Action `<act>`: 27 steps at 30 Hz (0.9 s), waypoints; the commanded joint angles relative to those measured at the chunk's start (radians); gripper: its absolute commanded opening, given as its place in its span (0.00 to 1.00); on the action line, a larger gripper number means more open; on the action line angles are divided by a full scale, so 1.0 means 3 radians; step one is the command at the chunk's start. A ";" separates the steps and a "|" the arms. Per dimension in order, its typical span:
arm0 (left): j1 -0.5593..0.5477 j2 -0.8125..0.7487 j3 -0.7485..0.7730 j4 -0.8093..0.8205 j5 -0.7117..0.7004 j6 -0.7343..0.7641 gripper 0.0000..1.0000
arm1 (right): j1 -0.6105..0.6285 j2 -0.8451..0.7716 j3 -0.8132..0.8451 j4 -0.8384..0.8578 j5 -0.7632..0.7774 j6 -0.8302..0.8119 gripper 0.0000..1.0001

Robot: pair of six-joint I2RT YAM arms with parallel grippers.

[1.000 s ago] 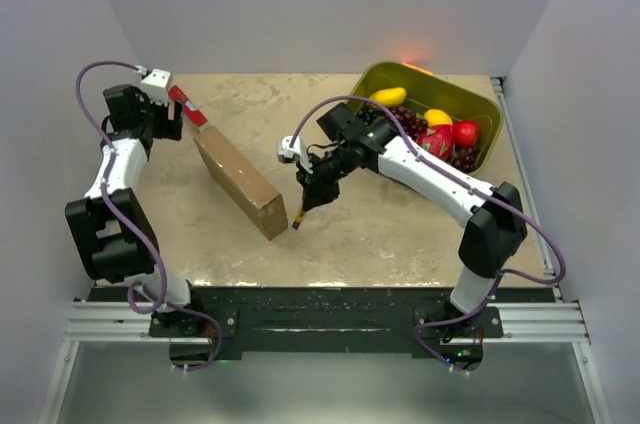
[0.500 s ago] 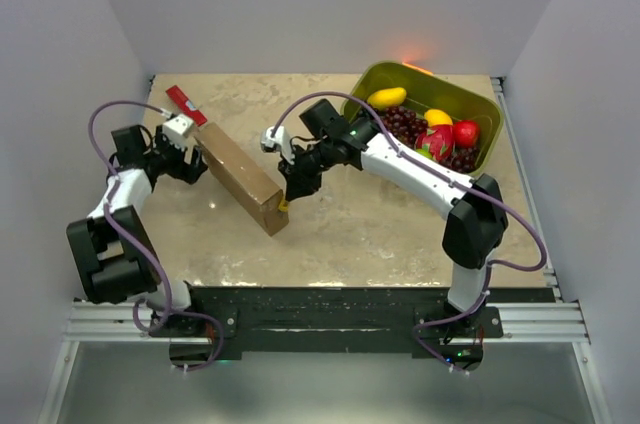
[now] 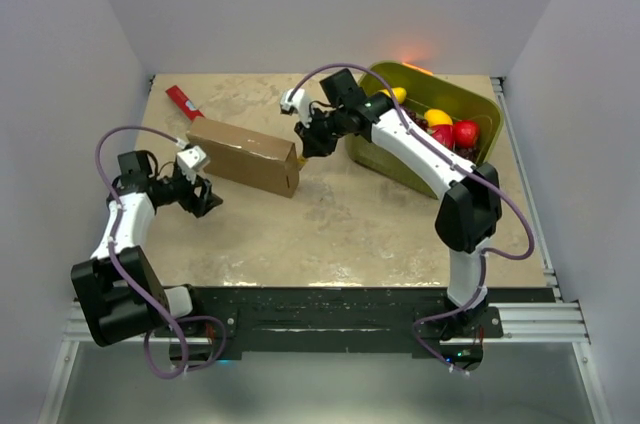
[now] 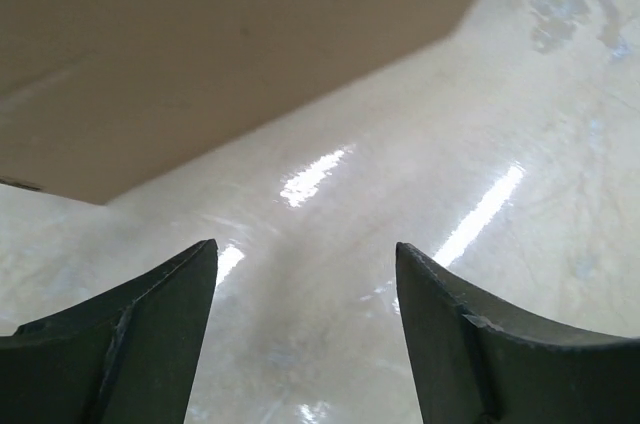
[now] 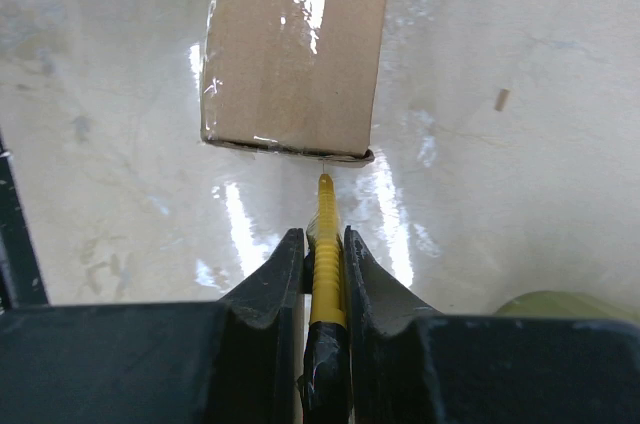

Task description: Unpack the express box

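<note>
The express box [image 3: 243,156] is a plain brown carton lying lengthwise at the table's back left. My right gripper [image 3: 312,140] hovers just off its right end, shut on a yellow box cutter [image 5: 326,244]. The cutter's thin blade tip is at the upper edge of the box's end face [image 5: 295,44]. Clear tape shines along the top of the box. My left gripper [image 3: 203,202] is low over the table, just in front of the box's left end, open and holding nothing. In the left wrist view the box [image 4: 200,44] fills the upper left, beyond the open gripper [image 4: 305,244].
An olive-green tub [image 3: 455,92] of fruit stands at the back right, close behind my right arm; its rim [image 5: 560,306] shows in the right wrist view. A small red packet [image 3: 183,101] lies at the back left corner. Grey walls close in on three sides.
The box has swung from a diagonal to lie nearly crosswise, farther back. My right gripper followed its end toward the back with the cutter. My left gripper dropped nearer, off the box.
</note>
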 commanded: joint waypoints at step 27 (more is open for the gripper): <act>-0.0866 0.0812 0.3097 -0.2564 -0.0039 0.2119 1.00 | -0.0500 -0.0823 -0.0398 0.0151 0.0129 0.0152 0.00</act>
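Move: The right hand holds the knife with its tip about at the top edge of the standing box's right end; the box's middle is some 15 cm to this hand's left, 4 cm ahead and 12 cm lower. The green fruit bin is centred about 28 cm right, 13 cm ahead and 12 cm lower. From the open left hand, the box's middle lies some 13 cm ahead, 8 cm right and 4 cm lower; the red bar lies about 33 cm ahead and 8 cm left, 10 cm lower. With its grip on the knife kept, the right hand carries the tip forward about 4 cm across the box's right end towards the far corner, dipping some 2 cm, then leaves the box to the right and up, turning slightly clockwise. The left hand first backs about 6 cm away from the box, then opens its fingers fully and climbs steeply some 20 cm, coming forward again and lastly swinging right, its wrist turning roughly 30 degrees clockwise and its fingers tipping up. ##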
